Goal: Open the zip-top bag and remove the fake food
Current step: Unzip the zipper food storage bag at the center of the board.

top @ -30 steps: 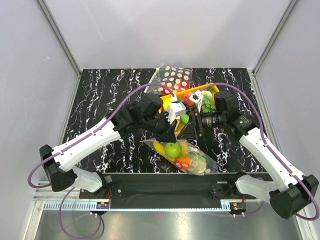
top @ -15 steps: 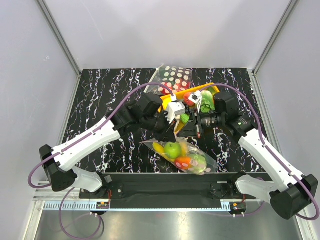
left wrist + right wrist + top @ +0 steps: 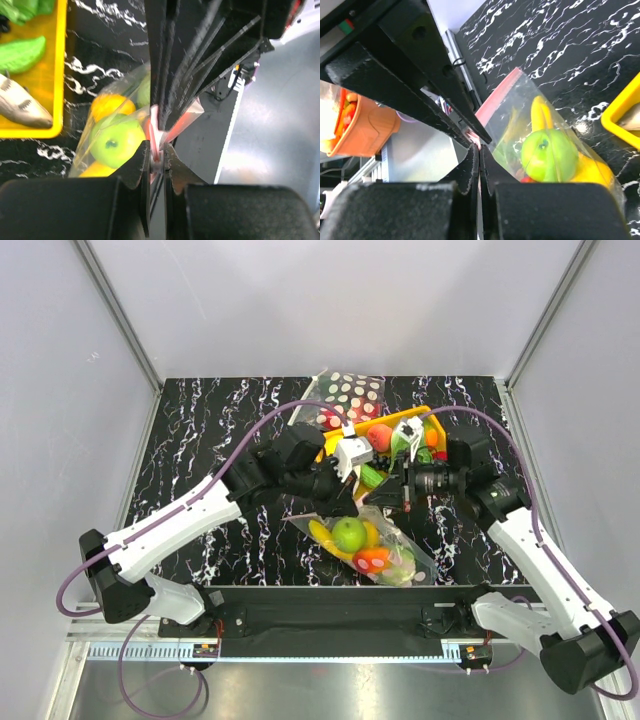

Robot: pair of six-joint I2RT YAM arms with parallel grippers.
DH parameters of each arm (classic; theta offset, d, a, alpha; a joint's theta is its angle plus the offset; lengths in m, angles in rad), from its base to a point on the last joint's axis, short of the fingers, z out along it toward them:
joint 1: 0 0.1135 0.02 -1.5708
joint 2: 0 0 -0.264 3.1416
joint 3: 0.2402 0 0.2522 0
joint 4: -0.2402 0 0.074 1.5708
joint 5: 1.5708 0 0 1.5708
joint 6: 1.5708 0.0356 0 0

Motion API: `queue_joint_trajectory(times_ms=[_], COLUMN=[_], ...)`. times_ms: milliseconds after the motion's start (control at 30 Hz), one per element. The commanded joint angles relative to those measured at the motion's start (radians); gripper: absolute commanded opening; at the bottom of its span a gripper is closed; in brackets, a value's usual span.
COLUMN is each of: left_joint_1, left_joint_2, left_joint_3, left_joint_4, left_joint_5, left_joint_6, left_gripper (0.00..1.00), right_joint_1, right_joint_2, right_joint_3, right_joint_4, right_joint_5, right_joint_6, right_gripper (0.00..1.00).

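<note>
The zip-top bag (image 3: 392, 552) hangs between both grippers just above the table, its pink zip strip (image 3: 173, 131) uppermost. Inside it shows fake food: a green apple (image 3: 349, 534), a yellow banana (image 3: 541, 114) and an orange-red piece (image 3: 371, 562). My left gripper (image 3: 350, 506) is shut on one side of the pink strip, seen in the left wrist view (image 3: 157, 159). Facing it, my right gripper (image 3: 374, 496) is shut on the other side of the strip (image 3: 479, 146). The two sets of fingers nearly touch.
A yellow tray (image 3: 428, 417) holding more toy pieces lies behind the grippers, with a polka-dot bag (image 3: 352, 395) beyond it. The black base bar (image 3: 330, 615) runs along the near edge. An orange pot (image 3: 362, 131) stands off the table.
My right gripper has shut on the bag's pink strip. The right arm has shifted and the bag has swung slightly, hanging more upright.
</note>
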Motion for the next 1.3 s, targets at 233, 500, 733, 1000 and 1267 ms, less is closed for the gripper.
queue_joint_trajectory(times_ms=[233, 500, 733, 1000, 1267], left_joint_1=[0.0, 0.001, 0.001, 0.001, 0.001], left_joint_2=[-0.081, -0.096, -0.107, -0.125, -0.081], left_joint_3=[-0.032, -0.035, -0.044, -0.055, -0.007], left_joint_4=[-0.06, -0.071, -0.076, -0.068, -0.048], left_joint_5=[-0.014, -0.02, -0.023, -0.032, -0.032], left_joint_6=[0.005, 0.01, 0.008, 0.001, 0.008], left_gripper=[0.0, 0.0, 0.0, 0.0, 0.0], right_joint_1=[-0.218, -0.286, -0.344, -0.373, -0.294], right_joint_2=[0.043, 0.047, 0.047, 0.062, 0.057], right_joint_3=[0.131, 0.153, 0.171, 0.208, 0.177], right_joint_4=[-0.047, -0.072, -0.115, -0.123, -0.055], right_joint_5=[-0.038, -0.037, -0.028, -0.057, -0.21], right_joint_6=[-0.137, -0.165, -0.209, -0.188, -0.027], right_gripper=[0.0, 0.0, 0.0, 0.0, 0.58])
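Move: Both hands already pinch the zip-top bag's mouth, their fingertips only a couple of centimetres apart, so it lies right at each hand point. The green apple inside hangs about 8 cm below and 8 cm back, level with the left hand sideways and about 3 cm to the right hand's left. The yellow bin is some 11 cm ahead of the right hand, about 7 cm to its right and 11 cm below. Right hand pulls some 11 cm forward-right off the bag mouth, then opens; left keeps its pinch, easing left. ##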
